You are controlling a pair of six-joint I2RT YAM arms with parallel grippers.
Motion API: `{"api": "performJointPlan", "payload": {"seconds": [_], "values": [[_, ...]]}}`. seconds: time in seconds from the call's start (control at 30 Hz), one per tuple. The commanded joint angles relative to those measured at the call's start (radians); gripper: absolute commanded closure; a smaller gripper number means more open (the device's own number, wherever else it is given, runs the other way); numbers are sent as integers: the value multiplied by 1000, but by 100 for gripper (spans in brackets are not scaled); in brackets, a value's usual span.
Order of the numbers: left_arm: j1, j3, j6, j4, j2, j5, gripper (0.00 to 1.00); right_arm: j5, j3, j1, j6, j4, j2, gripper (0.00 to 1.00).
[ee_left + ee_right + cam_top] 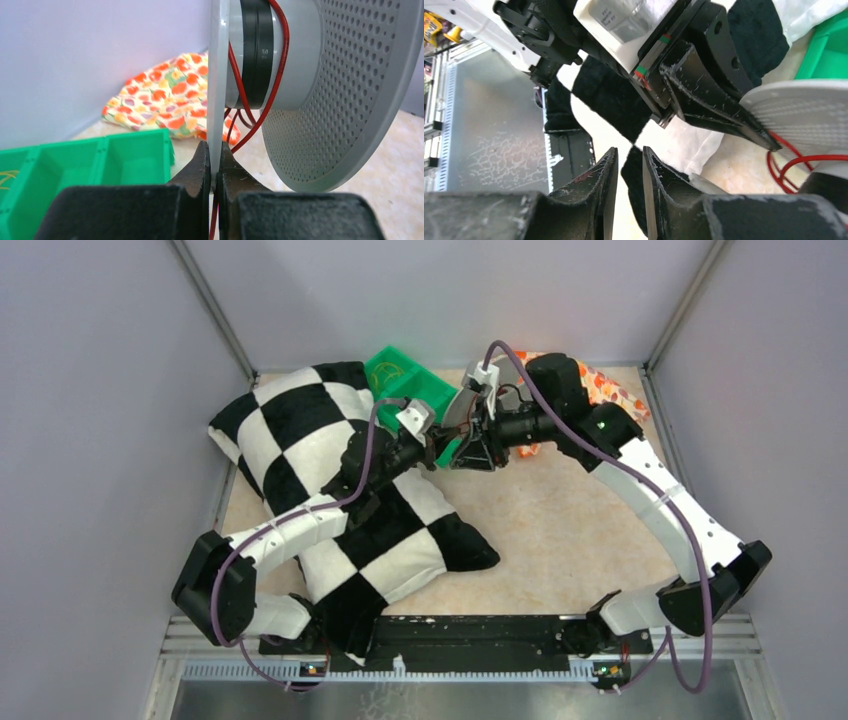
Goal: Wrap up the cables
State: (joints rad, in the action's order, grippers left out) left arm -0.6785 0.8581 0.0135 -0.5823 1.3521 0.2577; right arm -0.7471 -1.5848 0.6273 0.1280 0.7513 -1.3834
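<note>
A grey spool (462, 420) with perforated flanges (345, 90) hangs in the air between both grippers. The thin red cable (274, 80) is wound loosely round its hub, and loops hang below it (785, 162). My left gripper (213, 150) is shut on the edge of the spool's thin flange (218, 75), and a strand of the cable runs down between its fingers. My right gripper (630, 156) is just in front of the spool, its jaws a narrow gap apart with nothing in them. The left gripper's fingers (719, 105) pinching the flange (804, 107) show in the right wrist view.
A black-and-white checkered pillow (330, 470) lies under my left arm. A green compartment bin (405, 380) stands left of the spool, also in the left wrist view (75, 165). A floral cloth (608, 390) lies at the back right. Walls close in on three sides.
</note>
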Motion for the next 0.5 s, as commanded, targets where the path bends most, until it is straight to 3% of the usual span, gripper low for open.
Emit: {"api": "performJointPlan", "payload": {"seconds": [0.0,0.07,0.13,0.23,0.33,0.47], "values": [[0,8,0,-272,-50,-40,100,-63,-78,11,-51,-66,45,74],[0,11,-6,-270,-49,-51,100,-6,-83,10,-78,-113,83,67],[0,17,-6,-257,-52,-61,100,144,-62,9,-116,-172,146,46],[0,45,-6,-205,-59,-95,100,410,1,-11,-190,-269,245,23],[-2,88,-6,-101,-66,-107,100,585,116,-90,-296,-388,359,10],[-1,84,6,-81,-94,-140,100,699,235,-230,-434,-447,462,4]]}}
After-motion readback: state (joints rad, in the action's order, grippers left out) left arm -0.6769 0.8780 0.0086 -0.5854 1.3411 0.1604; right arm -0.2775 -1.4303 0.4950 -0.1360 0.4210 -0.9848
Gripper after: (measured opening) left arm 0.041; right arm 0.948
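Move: The spool's middle is about 3 cm ahead, 8 cm right and 5 cm above the left hand, which already holds its flange. From the right hand, the spool is some 11 cm ahead, 5 cm right and nearly level. Also from the right hand, the green tray lies about 19 cm ahead, 5 cm left and 30 cm below, the patterned cloth about 26 cm ahead, 20 cm right and 32 cm below. Empty right hand lifts 12 cm and pulls 11 cm right, opening wide and swinging clockwise; left keeps the flange. ##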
